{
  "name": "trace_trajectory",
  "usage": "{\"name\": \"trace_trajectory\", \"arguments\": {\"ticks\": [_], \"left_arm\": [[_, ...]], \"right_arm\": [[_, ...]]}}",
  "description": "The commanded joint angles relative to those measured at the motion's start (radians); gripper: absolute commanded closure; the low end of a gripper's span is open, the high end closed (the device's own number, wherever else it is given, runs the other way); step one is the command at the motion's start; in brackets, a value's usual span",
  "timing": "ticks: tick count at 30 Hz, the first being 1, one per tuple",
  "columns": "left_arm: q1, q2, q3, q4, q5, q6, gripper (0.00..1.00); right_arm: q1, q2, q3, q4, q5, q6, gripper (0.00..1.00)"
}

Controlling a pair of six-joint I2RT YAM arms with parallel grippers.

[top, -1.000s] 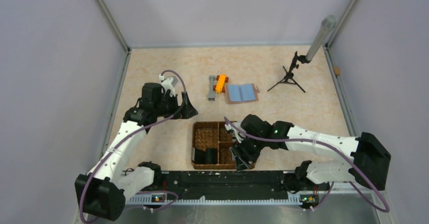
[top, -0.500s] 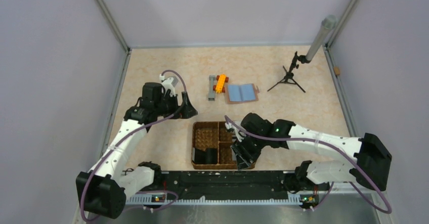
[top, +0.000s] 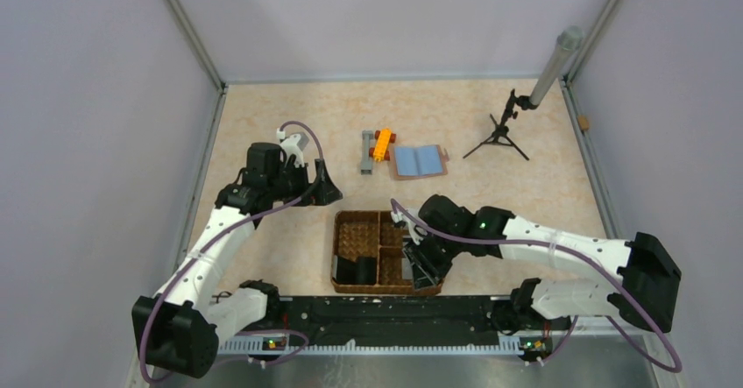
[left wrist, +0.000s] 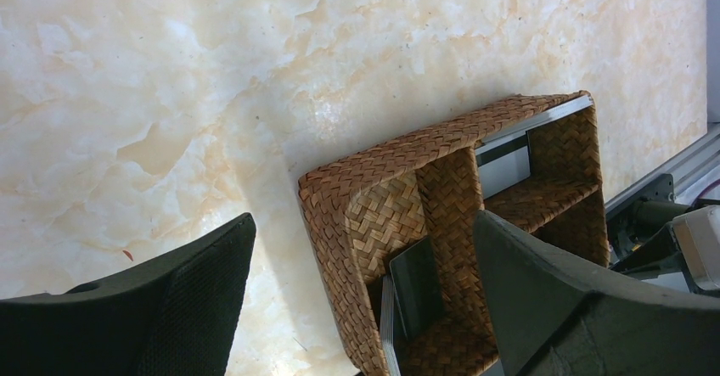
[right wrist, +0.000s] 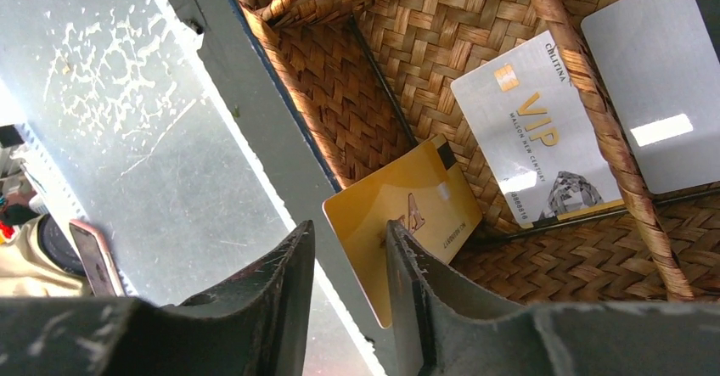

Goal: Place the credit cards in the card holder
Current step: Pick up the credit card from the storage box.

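Three credit cards lie in the woven basket's [right wrist: 340, 96] near-right compartments: a gold card [right wrist: 403, 219] leaning on the wall, a white VIP card [right wrist: 535, 130] and a plain grey card [right wrist: 658, 121]. My right gripper [right wrist: 348, 232] reaches into the basket [top: 350, 222]. Its jaws stand partly apart, the gold card's lower corner lies in the gap, and one fingertip [right wrist: 399, 240] touches its face. The card holder [top: 418, 160] lies open, blue side up, farther back. My left gripper [top: 329, 186] hangs wide open left of the basket with nothing between its fingers.
Black blocky objects [top: 355, 270] stand in the basket's near-left compartment. An orange and grey toy [top: 377, 147] lies beside the card holder. A small tripod [top: 499, 136] with a grey cylinder stands at the back right. The metal rail [right wrist: 127, 96] runs just beyond the basket's near wall.
My right gripper's jaws have narrowed around the gold card's corner, and the wrist has shifted slightly. The left arm has not moved.
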Motion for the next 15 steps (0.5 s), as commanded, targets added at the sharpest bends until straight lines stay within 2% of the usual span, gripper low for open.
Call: {"name": "trace_trajectory", "arguments": {"ticks": [1,7,15], "left_arm": [[0.005,0.000,0.006,0.024,0.015,0.018,0.04],[0.005,-0.001,0.007,0.024,0.015,0.019,0.04],[0.005,-0.004,0.008,0.024,0.015,0.019,0.04]], "right_arm": [[0.014,-0.036,0.051,-0.011,0.001,0.010,0.67],[0.014,-0.046,0.070,-0.026,0.017,0.009,0.84],[0.013,-0.063,0.105,-0.052,0.054,0.005,0.96]]}}
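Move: The gold card leans in the storage box's near right compartment, its upper end between the right hand's parted fingers, its middle about 2 cm ahead and 2 cm below. The VIP card lies some 5 cm ahead and 2 cm left, the silver card about 12 cm ahead and 1 cm left, both roughly 5 cm below. From the left hand the gold card is about 18 cm back, 23 cm right, 9 cm below. Closing nearly shut, the right fingers pinch the gold card's upper end and rise about 2 cm, easing 1 cm forward. ##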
